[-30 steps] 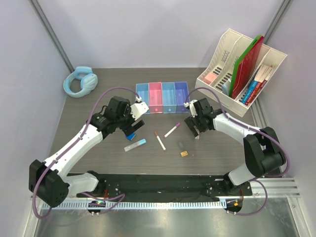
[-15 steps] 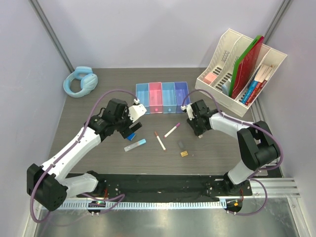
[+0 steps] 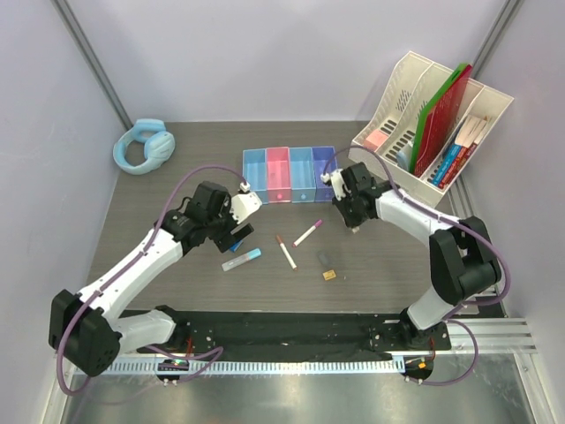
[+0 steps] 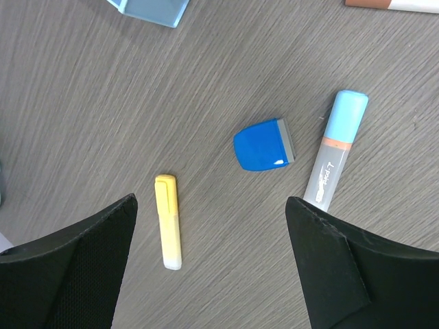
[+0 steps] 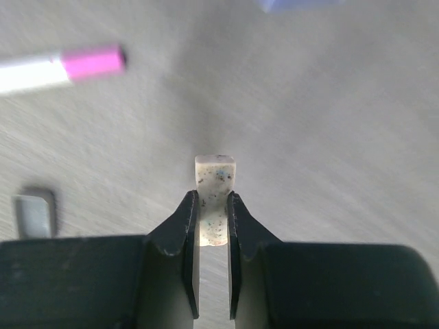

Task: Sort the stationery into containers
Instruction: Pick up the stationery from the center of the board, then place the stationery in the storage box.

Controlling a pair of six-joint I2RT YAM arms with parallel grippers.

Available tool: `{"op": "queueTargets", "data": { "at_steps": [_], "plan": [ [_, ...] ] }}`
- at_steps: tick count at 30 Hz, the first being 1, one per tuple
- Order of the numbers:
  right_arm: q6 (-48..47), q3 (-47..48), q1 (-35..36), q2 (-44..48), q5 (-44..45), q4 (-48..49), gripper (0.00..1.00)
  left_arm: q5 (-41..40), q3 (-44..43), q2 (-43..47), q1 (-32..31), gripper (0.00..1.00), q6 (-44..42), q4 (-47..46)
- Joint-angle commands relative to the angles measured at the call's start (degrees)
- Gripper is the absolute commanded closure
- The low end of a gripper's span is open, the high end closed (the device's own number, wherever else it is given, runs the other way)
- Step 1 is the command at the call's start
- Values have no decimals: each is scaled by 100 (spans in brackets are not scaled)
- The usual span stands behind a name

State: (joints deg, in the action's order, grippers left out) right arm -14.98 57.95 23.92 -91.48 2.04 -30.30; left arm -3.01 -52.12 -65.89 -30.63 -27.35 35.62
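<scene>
My right gripper (image 5: 213,199) is shut on a small white speckled eraser (image 5: 214,178) and holds it above the table, just in front of the purple end of the containers (image 3: 324,172). In the top view the right gripper (image 3: 353,225) sits right of a purple-capped pen (image 3: 308,232). My left gripper (image 4: 211,201) hangs open above a yellow marker (image 4: 169,221), a blue block (image 4: 263,145) and a pale blue tube (image 4: 335,151), touching none. A red-capped pen (image 3: 285,252), a grey eraser (image 3: 324,259) and a gold clip (image 3: 328,275) lie mid-table.
Light blue headphones (image 3: 143,146) rest at the back left. At the back right stands a cream file organiser (image 3: 430,124) with red and green folders (image 3: 444,106). The arm bases line the near edge.
The right gripper has shut on the speckled eraser and carried it back towards the bins. The left gripper has drifted slightly nearer, still open.
</scene>
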Motion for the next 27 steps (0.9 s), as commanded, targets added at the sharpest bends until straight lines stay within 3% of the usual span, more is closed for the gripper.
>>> {"op": "queueTargets", "data": {
  "at_steps": [1,13,16,22,27],
  "plan": [
    [-259,1173,7,114,24,60,95,-16,-18,-152,-13,12,116,-336],
    [-532,3432,7,-1871,217,227,90,-33,26,-276,-13,12,248,-415],
    [-514,3618,7,-2058,393,236,54,-60,105,-214,-13,12,231,-398],
    [-400,2995,7,-1207,297,411,38,-130,281,-143,-13,12,160,-494],
    [-759,2204,16,-14,-124,-124,36,-95,281,-188,-13,12,204,-529]
  ]
}}
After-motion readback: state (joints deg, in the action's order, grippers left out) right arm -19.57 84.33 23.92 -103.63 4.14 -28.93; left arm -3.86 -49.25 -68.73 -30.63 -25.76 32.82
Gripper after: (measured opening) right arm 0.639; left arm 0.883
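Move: The right hand already holds the speckled eraser just off the table; the purple compartment lies about 15 cm ahead and 6 cm left of it, at nearly its height. The light-blue compartment is level with the purple one but 12 cm to the hand's left, and the pink-capped marker lies 11 cm left, 3 cm below. From the left hand the purple compartment is some 16 cm ahead, 22 cm right and 10 cm lower. Right hand arcs up and about 15 cm forward-left, dips, releases the eraser into the purple compartment, retreats upward. ##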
